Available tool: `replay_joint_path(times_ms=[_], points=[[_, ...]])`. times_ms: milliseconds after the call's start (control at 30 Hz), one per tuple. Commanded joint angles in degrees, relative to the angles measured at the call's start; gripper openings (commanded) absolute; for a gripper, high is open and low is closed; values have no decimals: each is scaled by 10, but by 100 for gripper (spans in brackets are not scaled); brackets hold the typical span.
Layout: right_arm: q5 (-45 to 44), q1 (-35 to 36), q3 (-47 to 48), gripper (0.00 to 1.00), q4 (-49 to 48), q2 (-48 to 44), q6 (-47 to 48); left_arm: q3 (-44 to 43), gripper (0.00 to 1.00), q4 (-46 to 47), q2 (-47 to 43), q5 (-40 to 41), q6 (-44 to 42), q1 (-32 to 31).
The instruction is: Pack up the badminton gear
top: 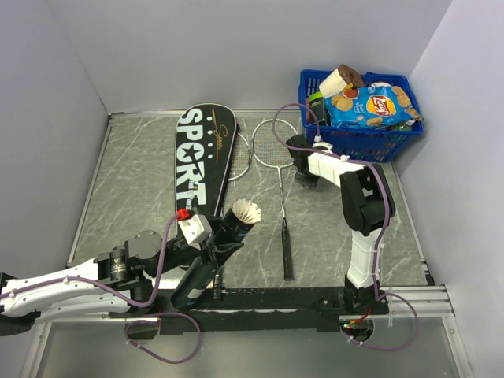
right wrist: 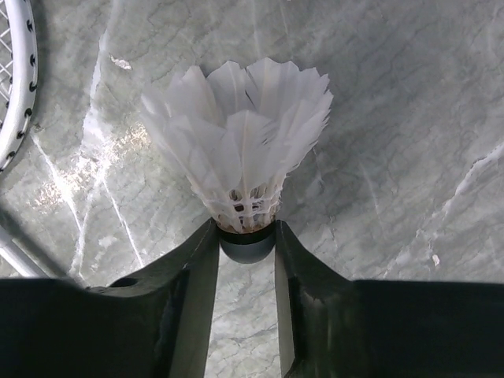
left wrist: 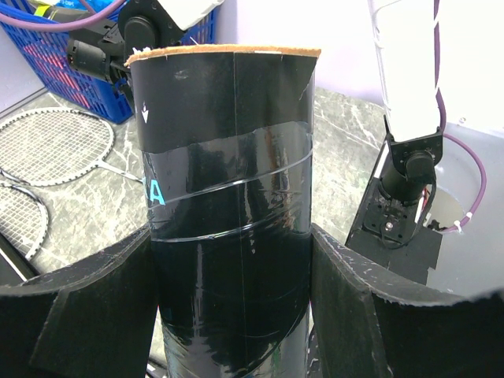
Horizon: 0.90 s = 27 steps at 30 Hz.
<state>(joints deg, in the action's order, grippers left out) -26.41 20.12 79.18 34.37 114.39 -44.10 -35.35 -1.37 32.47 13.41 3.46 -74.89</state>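
My left gripper [top: 211, 253] is shut on the long black tube [top: 206, 264], which it holds tilted above the table's near edge. A white feather shuttlecock [top: 246, 211] sits inside the tube's upper end. In the left wrist view both pads press the tube [left wrist: 228, 197] with its teal print. My right gripper [top: 307, 178] points down at the table beside a racket head. Its fingertips close on the white cork of a second shuttlecock [right wrist: 240, 150]. Two silver rackets [top: 280, 169] [top: 240, 156] lie mid-table. The black "SPORT" cover [top: 203, 157] lies to their left.
A blue plastic basket [top: 394, 138] of snack packets stands at the back right corner, just behind the right arm. Grey walls close the table on three sides. A racket rim [right wrist: 16, 87] lies just left of the right gripper.
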Motion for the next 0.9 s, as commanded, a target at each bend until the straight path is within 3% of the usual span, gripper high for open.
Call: replay_joint_path(times_ms=[0,167,367,633,867], points=[[0,4,13,29,13,2,1,-12,24,29,-3,5,-7,-6],[1,7,-14,21,9,-28,-1,-13,24,28,-1,7,-7,-10],[-10,37,-81,21,24,-109,-27,-18,24,23,0,5,-6,-13],[-12,95,-143,25,104,-198,-210,-25,24,22,7,-6,3,-17],[-36,190,-101,25,205,-203,-382,-22,24,28,-7,11,10,-25]])
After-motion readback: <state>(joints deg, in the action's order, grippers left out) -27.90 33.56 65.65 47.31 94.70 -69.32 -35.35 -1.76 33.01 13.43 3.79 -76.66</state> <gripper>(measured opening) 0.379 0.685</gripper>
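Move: My right hand already pinches the shuttlecock by its cork, down at the table. The tube's open mouth is about 28 cm back, 21 cm left and 34 cm above that hand. The near racket's handle lies some 25 cm back and 8 cm left, its head about 18 cm ahead and 10 cm left; the blue basket is roughly 21 cm ahead and 21 cm right. From my left hand, gripping the tube, the mouth is about 4 cm ahead, 4 cm right and 8 cm up. Keeping the cork pinched, I draw my right hand back about 11 cm towards the tube mouth, almost level at first, then also rising and swinging left some 4 to 5 cm each, in over the racket's shaft. The wrist rolls and turns clockwise by about 10 degrees while my left hand holds the tube nearly still, mouth up. ##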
